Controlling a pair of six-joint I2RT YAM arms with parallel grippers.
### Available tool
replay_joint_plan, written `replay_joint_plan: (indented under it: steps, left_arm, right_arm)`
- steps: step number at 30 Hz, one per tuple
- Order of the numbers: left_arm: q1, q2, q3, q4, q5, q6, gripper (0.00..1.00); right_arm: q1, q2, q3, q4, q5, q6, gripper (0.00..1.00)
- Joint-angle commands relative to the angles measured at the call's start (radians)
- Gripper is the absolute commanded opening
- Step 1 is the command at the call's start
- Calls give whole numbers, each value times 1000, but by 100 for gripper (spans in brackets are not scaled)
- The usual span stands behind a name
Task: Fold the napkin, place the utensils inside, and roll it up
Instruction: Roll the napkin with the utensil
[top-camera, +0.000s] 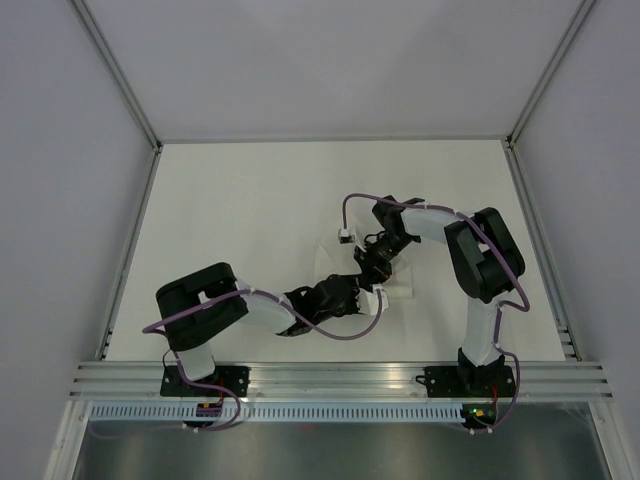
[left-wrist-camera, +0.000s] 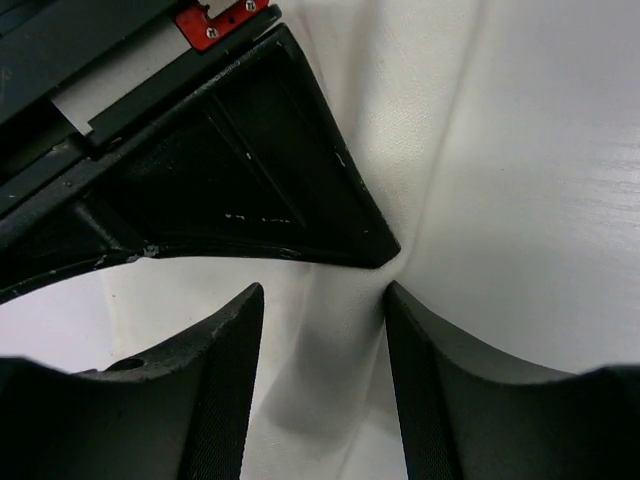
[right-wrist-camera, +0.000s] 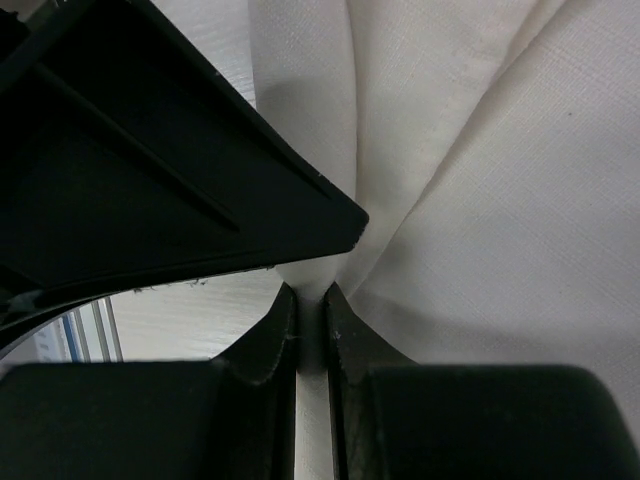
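The white napkin (top-camera: 332, 265) lies bunched at the table's middle, mostly under the two wrists. In the right wrist view my right gripper (right-wrist-camera: 310, 292) is shut on a thin pinched ridge of the napkin (right-wrist-camera: 480, 200), and folds fan out from the grip. My left gripper (left-wrist-camera: 325, 290) is open, its jaws standing either side of a raised fold of the napkin (left-wrist-camera: 430, 130) without pinching it. The two grippers nearly touch: the right one's finger (left-wrist-camera: 260, 180) fills the left wrist view's upper left. In the top view the left gripper (top-camera: 356, 293) sits just below the right gripper (top-camera: 372, 268). No utensils are in view.
The white table (top-camera: 230, 220) is fenced by aluminium rails at the left, right and near edges, with grey walls beyond. Purple cables loop off both arms, over the cloth. The left arm's elbow (top-camera: 200, 305) lies low near the front left.
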Motion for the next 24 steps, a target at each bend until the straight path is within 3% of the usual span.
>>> replay_joint_plan:
  steps: [1, 3, 7, 10, 13, 16, 19, 24]
  left_arm:
    - [22, 37, 32, 20, 66, 28, 57]
    - [29, 46, 48, -38, 105, 5, 49]
    - [34, 57, 71, -116, 163, -34, 18]
    - [34, 66, 72, -141, 195, -70, 5]
    - [39, 61, 58, -144, 247, -116, 2]
    - [46, 63, 53, -155, 295, -159, 2]
    - [52, 77, 64, -191, 339, -186, 2]
    - [78, 92, 81, -248, 410, -229, 2]
  right_arm:
    - [10, 112, -68, 21, 239, -64, 0]
    - [8, 112, -68, 19, 239, -64, 1]
    - [5, 113, -62, 19, 236, -62, 1]
    - [-1, 112, -56, 16, 228, -62, 4]
    - [-5, 94, -51, 15, 210, -59, 20]
    - [-19, 58, -37, 2, 176, -53, 49]
    - [-41, 12, -22, -24, 124, -51, 62]
    - [-88, -63, -3, -2, 93, -1, 68]
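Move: The napkin roll's near side runs between the left hand's open fingers, level with them sideways and about 1 cm below the hand point. The same roll is already pinched between the right fingertips, at that hand's own point. The unrolled flap lies some 7 cm ahead of the left hand and 3 cm to its left, about 2 cm below; the roll's right end is around 8 cm to that hand's right and level with it. The napkin roll passes from the right hand's pinch to the left's: the left fingers, over half open, sink slightly and shut on it beside the right fingertips, then edge about 2 cm to the right as the wrist turns some 15 degrees. Once the left has closed, the right fingers open wide, and that hand rises and shifts right, roughly 1.5 cm each way. ##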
